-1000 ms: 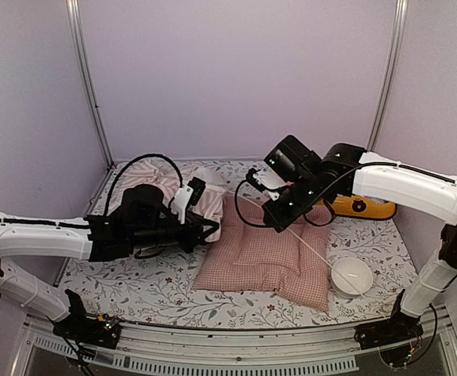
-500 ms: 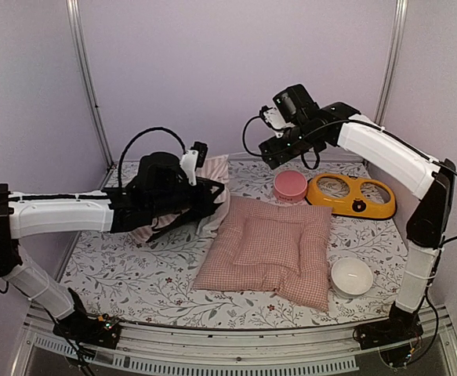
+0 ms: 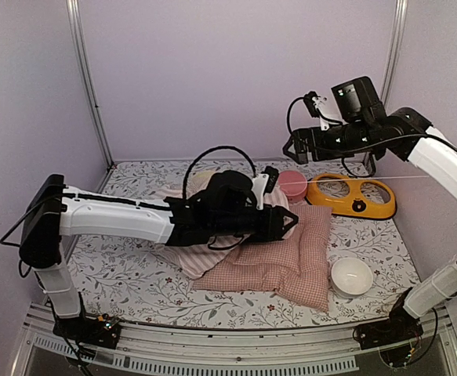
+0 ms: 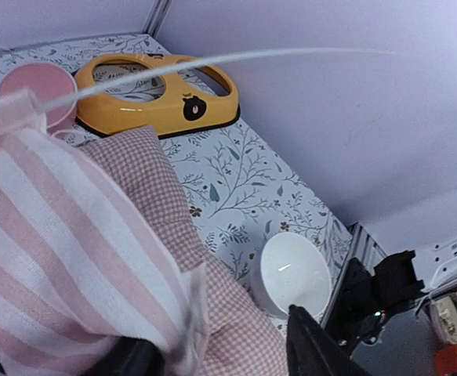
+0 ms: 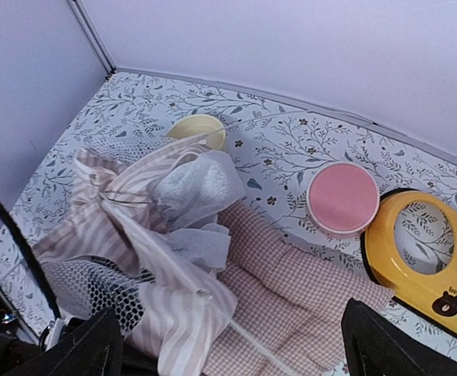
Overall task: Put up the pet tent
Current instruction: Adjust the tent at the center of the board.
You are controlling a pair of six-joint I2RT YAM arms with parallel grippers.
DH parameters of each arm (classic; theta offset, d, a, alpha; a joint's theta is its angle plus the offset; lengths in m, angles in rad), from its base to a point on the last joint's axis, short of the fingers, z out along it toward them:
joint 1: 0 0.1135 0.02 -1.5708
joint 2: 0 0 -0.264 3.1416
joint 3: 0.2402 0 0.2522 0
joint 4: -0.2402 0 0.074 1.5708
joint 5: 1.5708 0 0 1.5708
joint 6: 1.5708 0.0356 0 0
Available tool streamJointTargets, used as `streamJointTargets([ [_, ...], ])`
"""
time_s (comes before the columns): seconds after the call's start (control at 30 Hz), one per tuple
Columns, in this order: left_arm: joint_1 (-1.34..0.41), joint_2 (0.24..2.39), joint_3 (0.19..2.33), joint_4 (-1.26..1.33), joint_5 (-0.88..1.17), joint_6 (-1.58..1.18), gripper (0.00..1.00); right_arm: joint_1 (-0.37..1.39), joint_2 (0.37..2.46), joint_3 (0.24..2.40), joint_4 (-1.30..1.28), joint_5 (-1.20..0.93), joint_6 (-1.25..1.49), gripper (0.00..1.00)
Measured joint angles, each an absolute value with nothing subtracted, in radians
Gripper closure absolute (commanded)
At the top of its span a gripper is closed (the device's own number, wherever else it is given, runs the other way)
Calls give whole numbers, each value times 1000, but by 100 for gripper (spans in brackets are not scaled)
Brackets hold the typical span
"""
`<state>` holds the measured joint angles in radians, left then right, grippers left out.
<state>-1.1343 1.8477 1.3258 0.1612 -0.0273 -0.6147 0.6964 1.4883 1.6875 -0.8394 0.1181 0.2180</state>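
Observation:
The pet tent [image 5: 157, 227] lies crumpled in pink-and-white stripes, with sheer white cloth and black mesh, partly on the pink checked cushion [image 5: 306, 298]. In the top view the tent [image 3: 193, 257] sits under my left arm. A thin white pole [image 4: 212, 63] sticks out of the fabric toward the right wall. My left gripper [image 4: 216, 337] hovers over the cushion [image 4: 157, 180], jaws apart, and striped tent fabric [image 4: 63, 227] drapes over its left finger. My right gripper [image 5: 230, 313] hangs high above the table, wide open with nothing between its fingers.
A pink bowl [image 3: 292, 186] and a yellow two-hole bowl holder [image 3: 352, 196] stand at the back right. A white bowl [image 3: 350, 276] sits at the front right by the cushion [image 3: 291, 258]. A small yellow bowl [image 5: 198, 129] lies behind the tent. Walls close in the sides.
My left arm swept right, dragging the tent onto the cushion, and its jaws have parted. My right gripper opened, left the pole and rose toward the back right.

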Motion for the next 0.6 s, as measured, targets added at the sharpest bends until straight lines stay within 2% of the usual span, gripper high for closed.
streamJointTargets([
  [0.17,-1136,1755,1266,161,2,-626,27,701,1407,1595,-771,31,286,1],
  [0.37,-1105,1507,1110,126,-11,-664,25,710,1414,1511,-714,-26,326,1],
  [0.6,-958,1276,959,45,-7,-684,20,751,1480,1514,-680,-33,329,0],
])
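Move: The pet tent's middle lies about 15 cm to the left of the left gripper, 10 cm ahead and 13 cm below, with a loose edge of its striped cloth right by the fingers. The cushion's middle is some 10 cm ahead, 2 cm left and 18 cm below; the white bowl stands roughly 21 cm right and 2 cm ahead. From the right gripper the tent's middle is about 16 cm left, barely 1 cm ahead and 26 cm below. Finish opening the left gripper to let the striped cloth go, lifting it clear first, then swing it about 16 cm left over the tent, ending some 7 cm higher and turned slightly counter-clockwise. Meanwhile ease the open, empty right gripper left and down towards the tent, about 6 cm in all, drawing back slightly. ##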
